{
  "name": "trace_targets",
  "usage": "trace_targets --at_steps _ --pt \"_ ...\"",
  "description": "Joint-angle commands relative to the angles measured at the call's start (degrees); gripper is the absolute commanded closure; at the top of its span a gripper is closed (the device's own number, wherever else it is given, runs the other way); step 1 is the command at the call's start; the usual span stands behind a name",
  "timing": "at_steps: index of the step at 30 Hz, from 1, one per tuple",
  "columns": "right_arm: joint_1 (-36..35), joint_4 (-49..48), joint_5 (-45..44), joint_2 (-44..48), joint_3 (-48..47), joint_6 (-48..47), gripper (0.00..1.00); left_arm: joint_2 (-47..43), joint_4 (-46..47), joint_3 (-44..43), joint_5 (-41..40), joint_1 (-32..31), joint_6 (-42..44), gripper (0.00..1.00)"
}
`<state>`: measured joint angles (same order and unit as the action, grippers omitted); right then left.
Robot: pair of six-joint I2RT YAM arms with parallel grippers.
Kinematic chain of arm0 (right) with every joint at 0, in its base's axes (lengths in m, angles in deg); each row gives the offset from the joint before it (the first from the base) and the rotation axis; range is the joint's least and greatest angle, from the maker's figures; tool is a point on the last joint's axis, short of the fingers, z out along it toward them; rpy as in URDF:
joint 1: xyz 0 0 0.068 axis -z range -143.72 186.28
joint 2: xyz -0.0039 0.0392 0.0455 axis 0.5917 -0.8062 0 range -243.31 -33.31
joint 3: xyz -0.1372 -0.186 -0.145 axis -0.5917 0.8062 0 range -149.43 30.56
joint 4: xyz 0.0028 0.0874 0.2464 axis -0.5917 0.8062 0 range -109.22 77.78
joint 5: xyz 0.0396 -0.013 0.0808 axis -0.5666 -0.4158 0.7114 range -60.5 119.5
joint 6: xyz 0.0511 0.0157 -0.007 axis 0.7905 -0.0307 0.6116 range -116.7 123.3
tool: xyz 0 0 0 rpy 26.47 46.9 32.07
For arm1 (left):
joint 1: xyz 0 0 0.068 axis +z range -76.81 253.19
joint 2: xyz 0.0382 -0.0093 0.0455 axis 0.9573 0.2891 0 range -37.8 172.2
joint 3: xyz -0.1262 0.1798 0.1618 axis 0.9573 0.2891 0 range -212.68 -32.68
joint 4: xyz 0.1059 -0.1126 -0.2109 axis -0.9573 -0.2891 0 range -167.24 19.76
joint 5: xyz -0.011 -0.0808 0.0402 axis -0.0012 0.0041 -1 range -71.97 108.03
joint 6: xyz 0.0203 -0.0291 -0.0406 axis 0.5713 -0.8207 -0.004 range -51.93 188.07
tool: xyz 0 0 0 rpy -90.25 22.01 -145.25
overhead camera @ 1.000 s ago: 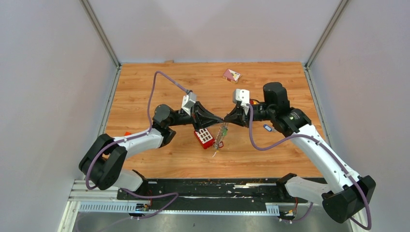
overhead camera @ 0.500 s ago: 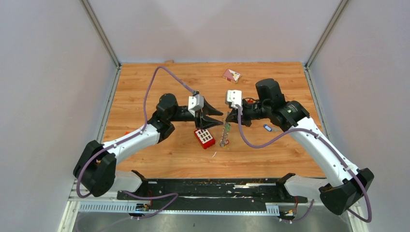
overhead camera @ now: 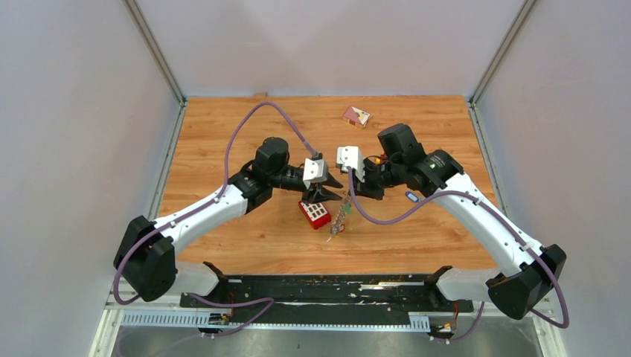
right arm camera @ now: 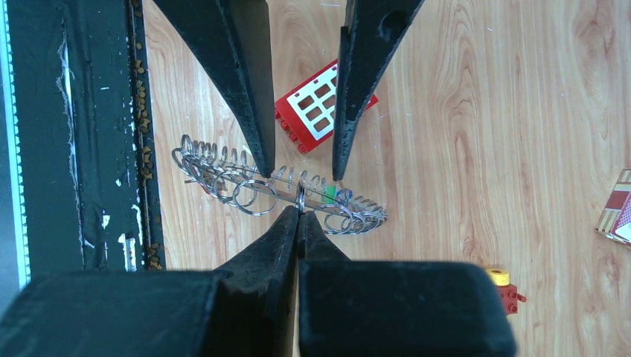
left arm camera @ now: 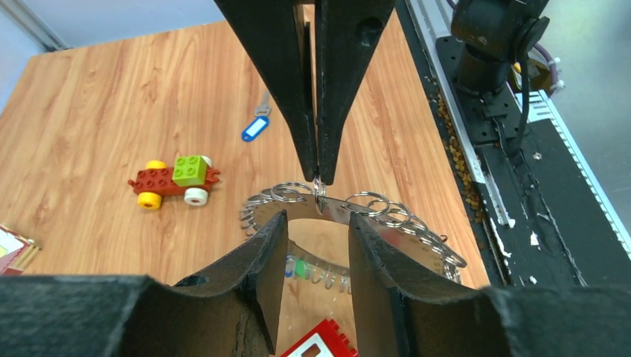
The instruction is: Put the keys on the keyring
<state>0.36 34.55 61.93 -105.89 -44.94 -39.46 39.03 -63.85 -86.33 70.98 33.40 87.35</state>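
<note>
The keyring [left arm camera: 417, 232], a flat grey ring hung with small split rings, hangs on edge well above the table [overhead camera: 223, 134]. My right gripper [right arm camera: 299, 213] is shut on one split ring at its top rim. My left gripper [left arm camera: 318, 218] is open, its fingers [right arm camera: 253, 97] astride the keyring's upper rim without touching. Green and blue key tags [right arm camera: 328, 193] hang on the keyring. A loose key with a blue tag [left arm camera: 254, 128] lies on the wood beside the right arm. From above, the keyring [overhead camera: 342, 216] dangles between both grippers.
A red studded brick [overhead camera: 315, 213] lies directly below the left gripper. A small toy car of red, yellow and green blocks [left arm camera: 175, 178] stands behind the keyring. A red-and-white card [overhead camera: 356, 115] lies at the back. A black rail [overhead camera: 320, 286] runs along the near edge.
My left gripper has gone from shut to open and has come down a little. The right gripper has come down a little, carrying the keyring with it.
</note>
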Motion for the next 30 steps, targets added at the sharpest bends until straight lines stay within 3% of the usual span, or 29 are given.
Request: trace_targets --at_steps 1,19,30 --pt "-0.45 -2.35 0.27 0.77 -2.57 0.01 1.00 0.79 -1.50 -2.19 1.68 -0.72 2.80 0.58" --pt "-0.56 -3.86 1.32 1.47 0.00 0.18 1.00 1.76 5.40 -1.51 2.09 -1.00 -3.59 0.70" --pt "-0.62 -4.07 1.84 1.60 0.13 0.56 1.00 2.79 7.32 -1.55 2.25 -0.99 -5.56 0.84"
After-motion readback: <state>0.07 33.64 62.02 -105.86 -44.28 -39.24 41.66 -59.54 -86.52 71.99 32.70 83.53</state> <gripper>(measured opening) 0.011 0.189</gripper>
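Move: The keyring's small top loop, held by the right hand, stands about 2 cm to the right of the left hand's point, level with it and between its parted fingertips. Its big disc hangs below, its middle some 3 cm back, 1 cm right and 5 cm down from the left hand. On the table about 22 cm below lie the red block, 6 cm left, and the blue-tagged key, 5 cm ahead and 18 cm right. For the right hand, the loop is right at its fingertips. The left hand, its fingers already astride the loop and pointing right, dips by some 1.5 cm and comes back up almost to its old height while easing about 1 cm to the right, further over the loop towards the right fingertips. Meanwhile its fingers draw together steadily from not quite half open to about a fifth open, leaving only a narrow gap around the loop, as the right hand stays in place and keeps its shut grip on it. ##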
